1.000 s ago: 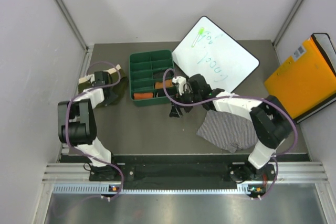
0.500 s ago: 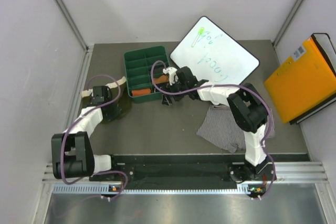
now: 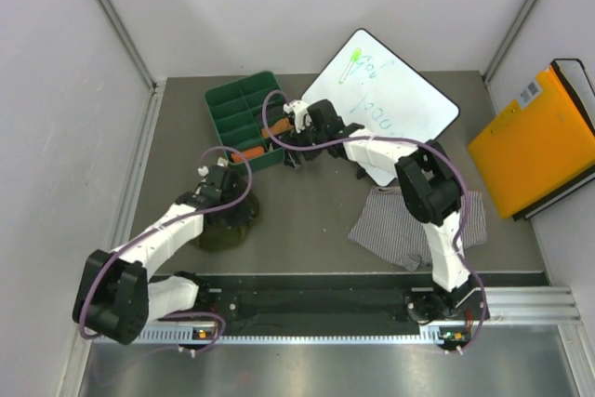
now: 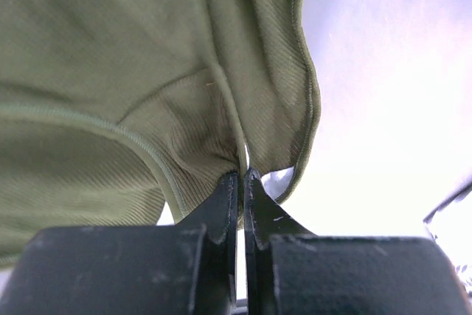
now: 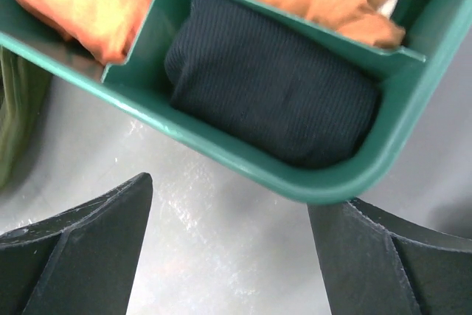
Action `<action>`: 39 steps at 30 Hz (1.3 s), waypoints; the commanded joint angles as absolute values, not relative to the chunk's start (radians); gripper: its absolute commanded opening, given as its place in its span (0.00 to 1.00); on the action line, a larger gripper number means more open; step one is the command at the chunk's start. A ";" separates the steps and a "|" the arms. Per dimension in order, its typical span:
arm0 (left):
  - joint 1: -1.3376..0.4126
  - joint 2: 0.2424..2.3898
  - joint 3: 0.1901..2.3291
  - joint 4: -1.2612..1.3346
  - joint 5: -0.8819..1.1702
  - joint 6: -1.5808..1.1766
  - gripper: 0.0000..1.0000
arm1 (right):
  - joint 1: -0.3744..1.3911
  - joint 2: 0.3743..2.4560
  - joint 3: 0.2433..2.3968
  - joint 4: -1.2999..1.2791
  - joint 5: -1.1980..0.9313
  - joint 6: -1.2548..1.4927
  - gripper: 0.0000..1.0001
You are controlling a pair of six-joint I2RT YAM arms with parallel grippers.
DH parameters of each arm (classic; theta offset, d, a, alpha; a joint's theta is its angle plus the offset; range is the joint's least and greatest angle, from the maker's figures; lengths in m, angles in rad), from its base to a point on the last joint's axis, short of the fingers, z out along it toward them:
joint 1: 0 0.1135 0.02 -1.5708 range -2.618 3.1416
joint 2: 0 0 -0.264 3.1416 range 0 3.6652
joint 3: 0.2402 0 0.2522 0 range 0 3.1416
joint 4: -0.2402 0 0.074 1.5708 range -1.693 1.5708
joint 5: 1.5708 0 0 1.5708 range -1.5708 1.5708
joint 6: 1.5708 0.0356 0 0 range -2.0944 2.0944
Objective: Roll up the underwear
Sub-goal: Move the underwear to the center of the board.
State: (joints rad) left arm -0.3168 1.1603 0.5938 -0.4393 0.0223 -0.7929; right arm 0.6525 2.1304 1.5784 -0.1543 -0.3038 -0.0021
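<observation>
The olive green underwear (image 3: 221, 227) hangs bunched over the table in front of the left arm. My left gripper (image 3: 229, 191) is shut on a fold of it; the left wrist view shows the olive cloth (image 4: 147, 71) pinched between the jaws of that gripper (image 4: 243, 175). The grey-white striped underwear (image 3: 409, 225) lies flat near the right arm's base. My right gripper (image 3: 293, 157) stands open at the near corner of the green tray (image 3: 212, 98), nothing between its fingers (image 5: 103, 234). A dark rolled cloth (image 5: 273, 101) fills that corner compartment of the tray (image 5: 243, 167).
Orange cloth (image 5: 81, 5) sits in the neighbouring tray compartments. A whiteboard (image 3: 390, 99) lies at the back, partly under the right arm. An orange folder (image 3: 535, 137) leans at the right wall. Side walls close in left and right.
The left gripper carried the olive underwear from the far left toward the middle and nearer. The right gripper reached further left, and the green tray slid left and turned.
</observation>
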 commanded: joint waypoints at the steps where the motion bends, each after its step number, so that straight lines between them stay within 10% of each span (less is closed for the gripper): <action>1: -0.397 1.195 0.586 -0.382 0.017 -0.903 0.00 | 0.652 2.023 1.579 -0.210 -0.266 0.009 0.83; 18: -0.844 1.819 1.100 -0.135 0.030 -0.959 0.00 | 0.601 1.404 1.170 -0.416 -0.045 0.175 0.86; 21: -0.853 1.884 1.202 -0.130 0.060 -0.934 0.22 | 0.601 1.312 1.151 -0.472 -0.006 0.169 0.86; 25: -0.861 1.814 1.168 -0.121 0.058 -0.894 0.85 | 0.601 1.192 1.092 -0.488 -0.003 0.164 0.86; 29: -0.864 1.640 1.048 -0.149 0.014 -0.864 0.99 | 0.601 1.037 0.968 -0.385 -0.073 0.158 0.86; 39: -0.828 1.207 0.813 -0.517 -0.303 -0.914 0.99 | 0.929 1.149 0.788 -0.224 -0.124 0.175 0.82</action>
State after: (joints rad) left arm -0.8497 1.2934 0.8680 -0.3443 -0.1509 -0.8925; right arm 0.8104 1.0641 0.8032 -0.3134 -0.1074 0.1619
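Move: The underwear is already pinched in the left hand and trails off to its left. The bare middle of the board, where it is taken, lies about 25 cm to this hand's right, 3 cm ahead and 4 cm lower. The green tray's middle is some 28 cm ahead and 3 cm right, the striped cloth roughly 53 cm right and 3 cm back. From the right hand, the underwear lies about 18 cm back and 21 cm left, the tray 12 cm ahead and 12 cm left. Sweeping right about 27 cm, low over the board, the left hand hauls the underwear in front of the tray, turning some 25 degrees clockwise. There it opens wide, lets go, then rises and backs off 10 cm to the left. The open right hand leaves the tray's corner, climbing and drawing back and right, then swings left and sinks towards the underwear's right side, 20 cm back overall. ##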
